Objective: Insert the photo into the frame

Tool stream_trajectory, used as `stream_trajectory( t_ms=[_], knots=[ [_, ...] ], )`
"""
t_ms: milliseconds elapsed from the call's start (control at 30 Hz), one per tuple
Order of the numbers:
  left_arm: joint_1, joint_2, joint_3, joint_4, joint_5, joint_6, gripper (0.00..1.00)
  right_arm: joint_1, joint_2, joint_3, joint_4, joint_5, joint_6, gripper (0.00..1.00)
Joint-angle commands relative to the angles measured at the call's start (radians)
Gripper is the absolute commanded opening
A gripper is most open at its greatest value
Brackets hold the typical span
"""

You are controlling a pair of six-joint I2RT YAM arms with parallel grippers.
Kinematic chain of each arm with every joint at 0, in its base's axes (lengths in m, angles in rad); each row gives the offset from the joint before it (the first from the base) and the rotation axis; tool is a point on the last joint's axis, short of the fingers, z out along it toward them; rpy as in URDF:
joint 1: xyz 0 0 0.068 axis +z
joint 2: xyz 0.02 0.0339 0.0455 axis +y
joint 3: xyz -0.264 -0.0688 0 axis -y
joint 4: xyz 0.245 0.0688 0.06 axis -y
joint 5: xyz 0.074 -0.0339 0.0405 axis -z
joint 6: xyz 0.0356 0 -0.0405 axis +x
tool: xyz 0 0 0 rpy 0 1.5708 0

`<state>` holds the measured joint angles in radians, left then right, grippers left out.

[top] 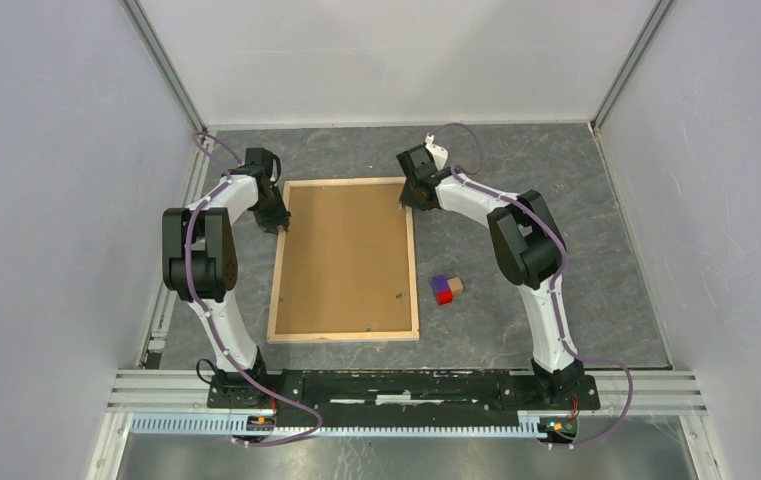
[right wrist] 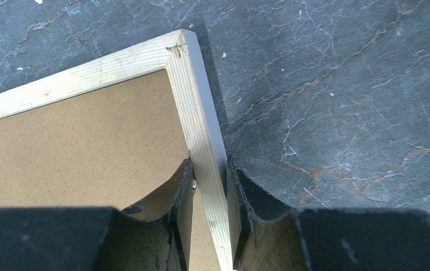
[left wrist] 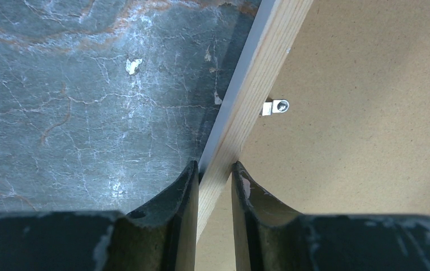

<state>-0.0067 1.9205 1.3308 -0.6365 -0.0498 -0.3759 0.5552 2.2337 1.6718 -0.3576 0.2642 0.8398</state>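
The frame [top: 344, 335] lies flat on the dark marbled table with its back up, and a plain brown backing board [top: 346, 255] fills it. The photo is hidden. My left gripper [top: 278, 218] is at the far part of the left slat. In the left wrist view its jaws [left wrist: 215, 166] are shut on that slat [left wrist: 263, 62], one finger outside and one over the board. My right gripper [top: 411, 200] is near the far right corner. In the right wrist view its jaws [right wrist: 208, 164] are shut on the right slat [right wrist: 190, 96].
A small metal clip [left wrist: 276, 106] sticks out from the left slat over the board. A cluster of small coloured blocks [top: 446, 289] sits on the table right of the frame. Pale walls enclose the table, and a metal rail [top: 406, 385] runs along the near edge.
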Motion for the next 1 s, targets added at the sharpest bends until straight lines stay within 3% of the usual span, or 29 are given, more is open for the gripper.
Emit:
stream_trajectory(
  t_ms=[0,133,267,433,800,967],
  knots=[
    [0.005,0.029,0.028,0.011,-0.024,0.011,0.02,0.037,0.039,-0.028,-0.144,0.07,-0.084,0.22],
    [0.005,0.03,0.028,0.011,-0.02,0.011,0.02,0.046,0.014,-0.062,-0.061,0.075,-0.194,0.24],
    [0.005,0.029,0.027,0.011,-0.017,0.013,0.02,0.032,0.017,-0.038,-0.056,0.045,-0.207,0.36],
    [0.005,0.028,0.028,0.011,-0.018,0.012,0.02,0.034,0.039,-0.018,-0.052,0.011,-0.214,0.43],
    [0.005,0.031,0.033,0.011,-0.012,0.012,0.02,0.034,0.025,-0.03,-0.007,-0.067,-0.228,0.51],
    [0.005,0.032,0.032,0.011,-0.011,0.014,0.02,0.034,0.02,-0.033,-0.033,-0.062,-0.2,0.5]
  ],
)
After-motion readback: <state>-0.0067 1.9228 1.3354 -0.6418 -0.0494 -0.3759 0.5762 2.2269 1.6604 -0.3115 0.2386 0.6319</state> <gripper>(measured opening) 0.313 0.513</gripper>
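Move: The right fingers straddle the frame's right rail near its far end; the small metal clip there sits at the inner finger, about 1 cm left of the hand and 1 cm lower. The frame's far right corner lies some 7 cm ahead and 1 cm left of the hand, the next clip about 22 cm back and 2 cm left. From the left hand, on the left rail, the clip is roughly 28 cm right and 8 cm ahead. Keep the left gripper still on the left rail to hold the frame. End the right fingers' squeeze across the rail and clip by opening them to a wider straddle, while the wrist turns about 10 degrees counter-clockwise and the hand rises barely half a centimetre. Then ease the right hand about 1 cm left, over the clip. ##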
